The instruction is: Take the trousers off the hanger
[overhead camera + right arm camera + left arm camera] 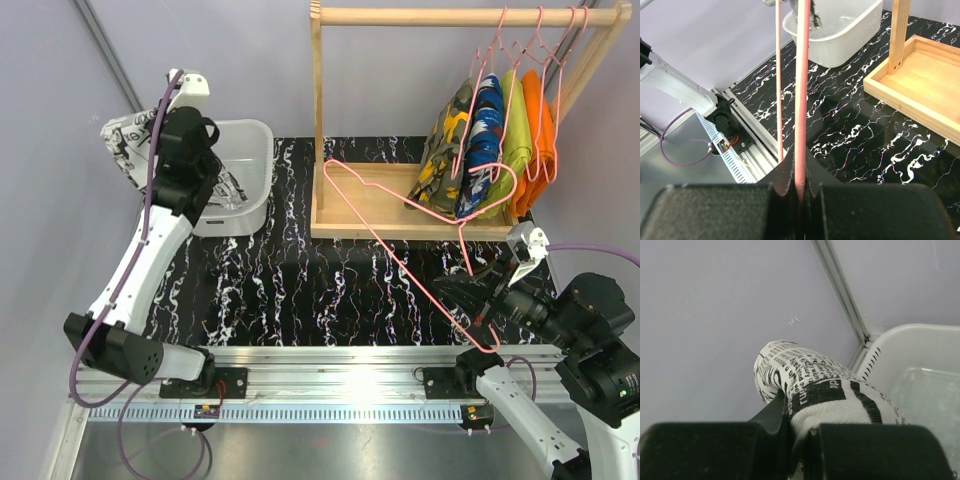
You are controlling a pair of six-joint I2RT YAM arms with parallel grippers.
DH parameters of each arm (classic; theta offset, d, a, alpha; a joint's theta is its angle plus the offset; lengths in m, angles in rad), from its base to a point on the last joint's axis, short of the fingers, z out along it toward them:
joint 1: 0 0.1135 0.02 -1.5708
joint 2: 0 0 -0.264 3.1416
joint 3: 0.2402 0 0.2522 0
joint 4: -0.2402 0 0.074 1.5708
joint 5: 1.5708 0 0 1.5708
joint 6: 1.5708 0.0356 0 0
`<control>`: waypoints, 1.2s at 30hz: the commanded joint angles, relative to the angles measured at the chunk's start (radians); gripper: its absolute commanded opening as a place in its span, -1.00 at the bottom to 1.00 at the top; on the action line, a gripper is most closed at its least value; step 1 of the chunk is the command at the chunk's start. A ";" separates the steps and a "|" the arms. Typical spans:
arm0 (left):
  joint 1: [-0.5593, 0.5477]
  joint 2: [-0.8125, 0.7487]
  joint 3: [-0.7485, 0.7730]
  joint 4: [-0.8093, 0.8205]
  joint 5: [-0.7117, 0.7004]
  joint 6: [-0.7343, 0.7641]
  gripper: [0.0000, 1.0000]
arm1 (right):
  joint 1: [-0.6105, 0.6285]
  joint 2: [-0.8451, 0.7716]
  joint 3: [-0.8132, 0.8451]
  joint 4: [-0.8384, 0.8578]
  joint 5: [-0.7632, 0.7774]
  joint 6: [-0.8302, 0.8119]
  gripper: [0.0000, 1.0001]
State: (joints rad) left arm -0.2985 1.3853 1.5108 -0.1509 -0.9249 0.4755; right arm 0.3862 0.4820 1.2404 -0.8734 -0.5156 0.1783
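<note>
My left gripper [150, 150] is shut on the black-white-grey print trousers [124, 145], holding them up left of the white bin [250, 195]. In the left wrist view the cloth [810, 385] bulges out from between my shut fingers [797, 427]. My right gripper [470, 296] is shut on an empty pink wire hanger [400, 250] held over the table; its wire [801, 100] runs up from my pinched jaws [801, 186]. The olive camouflage trousers [445, 150] and the blue print trousers [484, 140] hang on pink hangers on the wooden rack [400, 212].
A lime-green garment [517, 135] and an orange garment [541, 130] hang at the rack's right end. The bin also shows in the left wrist view [920, 365] and in the right wrist view [840, 35]. An aluminium rail [320, 365] runs along the near edge.
</note>
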 commanded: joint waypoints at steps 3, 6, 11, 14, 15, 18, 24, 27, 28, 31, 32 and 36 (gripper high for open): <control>0.013 -0.126 -0.086 0.307 -0.058 0.123 -1.00 | 0.005 -0.006 0.011 0.013 -0.012 -0.013 -1.00; 0.025 -0.111 -0.118 0.326 -0.038 0.134 -1.00 | 0.005 -0.008 0.008 0.008 -0.024 -0.008 -1.00; 0.041 0.033 -0.066 0.330 -0.012 0.158 -1.00 | 0.005 -0.019 0.001 0.014 -0.047 0.013 -1.00; 0.045 0.145 -0.003 0.312 0.004 0.160 -1.00 | 0.006 -0.031 0.001 0.008 -0.067 0.029 -1.00; 0.045 0.174 0.018 0.298 0.004 0.161 -1.00 | 0.006 -0.034 0.002 0.002 -0.067 0.027 -1.00; 0.047 0.308 0.115 0.222 0.003 0.160 -1.00 | 0.006 -0.042 0.014 -0.009 -0.064 0.027 -1.00; 0.044 0.619 0.366 -0.028 -0.005 0.049 -1.00 | 0.005 -0.034 0.022 0.001 -0.078 0.020 -1.00; 0.039 0.737 0.457 -0.091 -0.040 0.032 -1.00 | 0.006 -0.028 0.021 0.004 -0.086 0.015 -1.00; 0.038 0.759 0.465 -0.093 -0.054 0.031 -1.00 | 0.006 -0.026 0.014 0.008 -0.090 0.015 -1.00; 0.039 0.784 0.471 -0.084 -0.057 0.014 -1.00 | 0.006 -0.023 0.004 0.013 -0.092 0.013 -1.00; 0.041 0.781 0.470 -0.084 -0.049 0.012 -1.00 | 0.006 -0.025 0.001 0.016 -0.087 0.012 -1.00; 0.045 0.729 0.482 -0.110 -0.020 -0.020 -1.00 | 0.005 -0.019 -0.015 0.027 -0.083 0.013 -1.00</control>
State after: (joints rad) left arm -0.2596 2.1963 1.9232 -0.2794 -0.9272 0.4911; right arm 0.3862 0.4438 1.2358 -0.8951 -0.5785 0.1947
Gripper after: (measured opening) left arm 0.069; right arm 0.047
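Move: The left hand already holds the trousers; the white basket's middle is roughly 9 cm ahead, 10 cm to its right and 34 cm below. The foot of the rack's left post stands some 11 cm ahead and 35 cm right, 40 cm below; the rack's tray some 10 cm ahead and 56 cm right, equally low. From the right hand, the basket is about 40 cm ahead, 54 cm left and 30 cm below. Left hand rises back slightly, then lowers the pinched trousers some 22 cm and 17 forward into the basket. ##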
